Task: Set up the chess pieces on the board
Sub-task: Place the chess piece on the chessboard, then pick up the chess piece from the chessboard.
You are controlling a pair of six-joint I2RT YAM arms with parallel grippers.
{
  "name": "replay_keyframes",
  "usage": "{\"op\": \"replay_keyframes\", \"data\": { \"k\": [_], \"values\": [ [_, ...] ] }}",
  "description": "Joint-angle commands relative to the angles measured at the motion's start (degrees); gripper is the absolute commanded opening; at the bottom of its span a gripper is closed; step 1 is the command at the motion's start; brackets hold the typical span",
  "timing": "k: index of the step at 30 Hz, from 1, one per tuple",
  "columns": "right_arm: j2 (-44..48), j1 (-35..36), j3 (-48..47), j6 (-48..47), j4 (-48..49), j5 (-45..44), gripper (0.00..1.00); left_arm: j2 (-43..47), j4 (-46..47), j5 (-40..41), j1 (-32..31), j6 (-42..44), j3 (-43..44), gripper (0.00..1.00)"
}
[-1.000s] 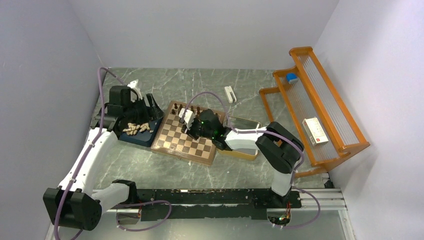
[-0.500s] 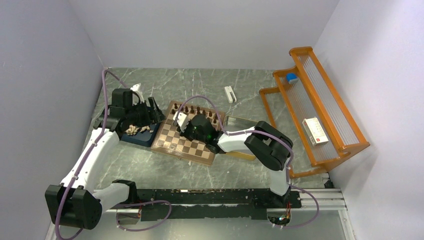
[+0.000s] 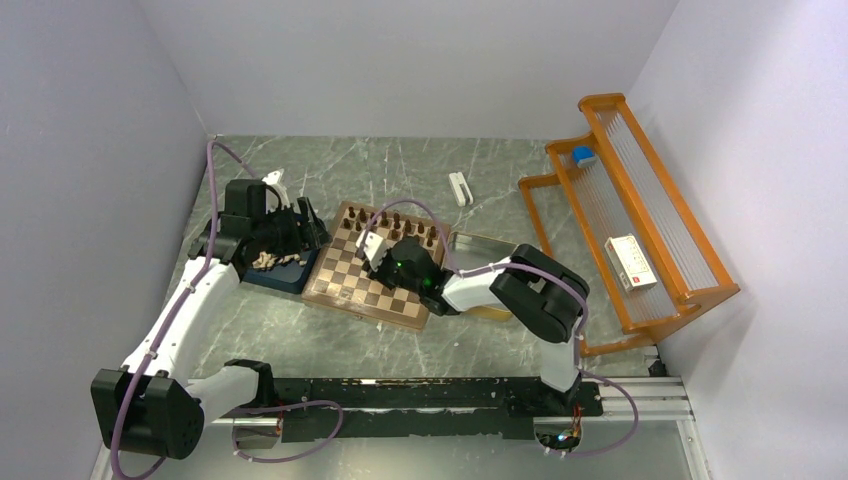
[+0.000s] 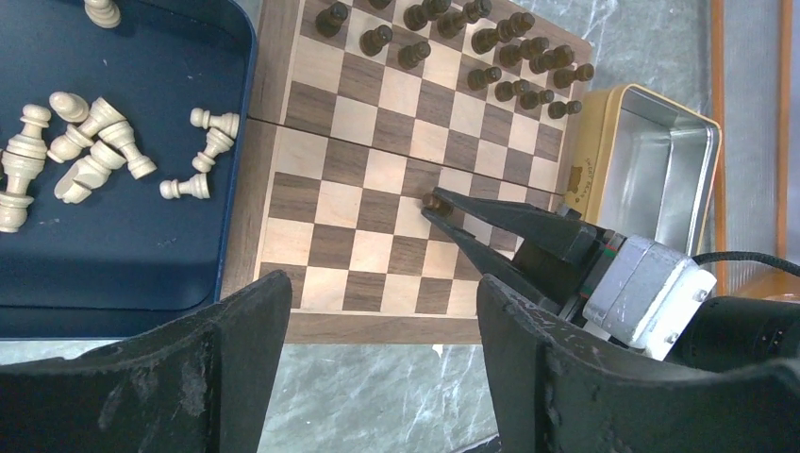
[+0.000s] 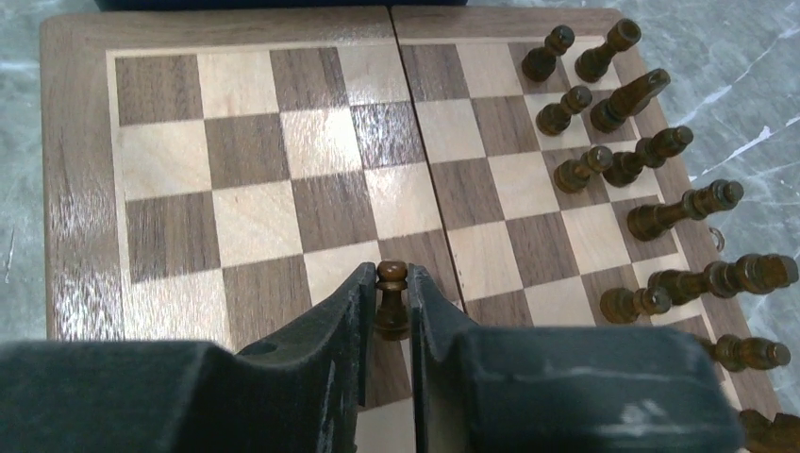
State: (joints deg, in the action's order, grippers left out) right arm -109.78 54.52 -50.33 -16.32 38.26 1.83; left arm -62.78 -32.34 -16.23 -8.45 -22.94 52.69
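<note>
The board (image 3: pixel 345 278) lies mid-table, chequered tan and brown. Several dark chess pieces (image 3: pixel 395 220) stand along its far edge; in the right wrist view these dark pieces (image 5: pixel 651 151) fill the two rows at the right. My right gripper (image 5: pixel 391 278) is opening around a dark pawn (image 5: pixel 391 300), set upright on the board's middle squares (image 5: pixel 245 160). The left wrist view shows that gripper (image 4: pixel 432 203) with the pawn at its tips. My left gripper (image 4: pixel 382 293) hangs open and empty above the board's edge, beside the navy tray (image 4: pixel 123 274).
Several light-coloured pieces (image 4: pixel 94 151) lie tumbled in the navy tray (image 3: pixel 270 277) left of the board. An open metal tin (image 4: pixel 660 179) sits at the board's right. An orange rack (image 3: pixel 640 220) stands at far right, a small white clip (image 3: pixel 459 187) behind the board.
My right arm has come down a little toward the board's middle, the pawn still between its fingers. The left gripper has barely shifted over the tray.
</note>
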Motion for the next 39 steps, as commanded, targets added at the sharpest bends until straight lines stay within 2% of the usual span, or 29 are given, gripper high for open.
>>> {"op": "replay_keyframes", "data": {
  "k": [1,11,17,23,26,29,39],
  "values": [
    [2.9,0.3,2.8,1.2,2.3,-1.2,0.26,1.5,1.7,-2.0,0.5,1.2,-0.8,0.76],
    [9.5,0.2,6.5,-1.0,0.4,-3.3,0.39,0.7,1.3,-3.7,0.4,3.8,-1.3,0.76],
    [16.7,0.2,5.1,0.4,-6.0,-0.9,0.48,-0.8,0.7,-1.4,-0.9,5.7,0.3,0.75],
    [23.9,0.1,5.2,4.5,-13.3,-1.7,0.5,-4.5,0.7,-0.8,-2.3,4.4,1.9,0.7],
    [23.1,0.2,3.9,4.8,-18.7,-1.6,0.49,-4.9,0.1,1.3,-2.0,3.4,3.1,0.72],
    [20.7,0.2,2.5,5.3,-21.0,-0.6,0.48,-4.9,1.1,-1.5,-1.6,1.9,3.0,0.72],
    [11.5,-0.1,-4.2,-2.6,-25.6,5.1,0.55,-4.6,3.5,-5.3,0.4,-0.2,-0.5,0.73]
  ]
}}
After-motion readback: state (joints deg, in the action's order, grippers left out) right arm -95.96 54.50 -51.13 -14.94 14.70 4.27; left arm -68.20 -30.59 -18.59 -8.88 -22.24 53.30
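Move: The brown pawn is already between the right hand's fingertips at the board, on its side with its head pointing outward along the fingers, its middle about 1 cm below the hand point. The nearest standing dark pawn is some 10 cm ahead and 6 cm right; the blue tray of white pieces is about 20 cm left and 3 cm farther out; the metal tin is about 23 cm right, level. From the left hand the pawn is roughly 10 cm right, 2 cm ahead and 13 cm below. Backing off to its right, the right hand opens its fingers to about half and lets go of the brown pawn. It then climbs about 10 cm over the board and comes down most of that again, ending roughly 3 cm back, right and above where it began, fingers tipped some 10 degrees further down. The empty left hand dips a little and partly recovers. ##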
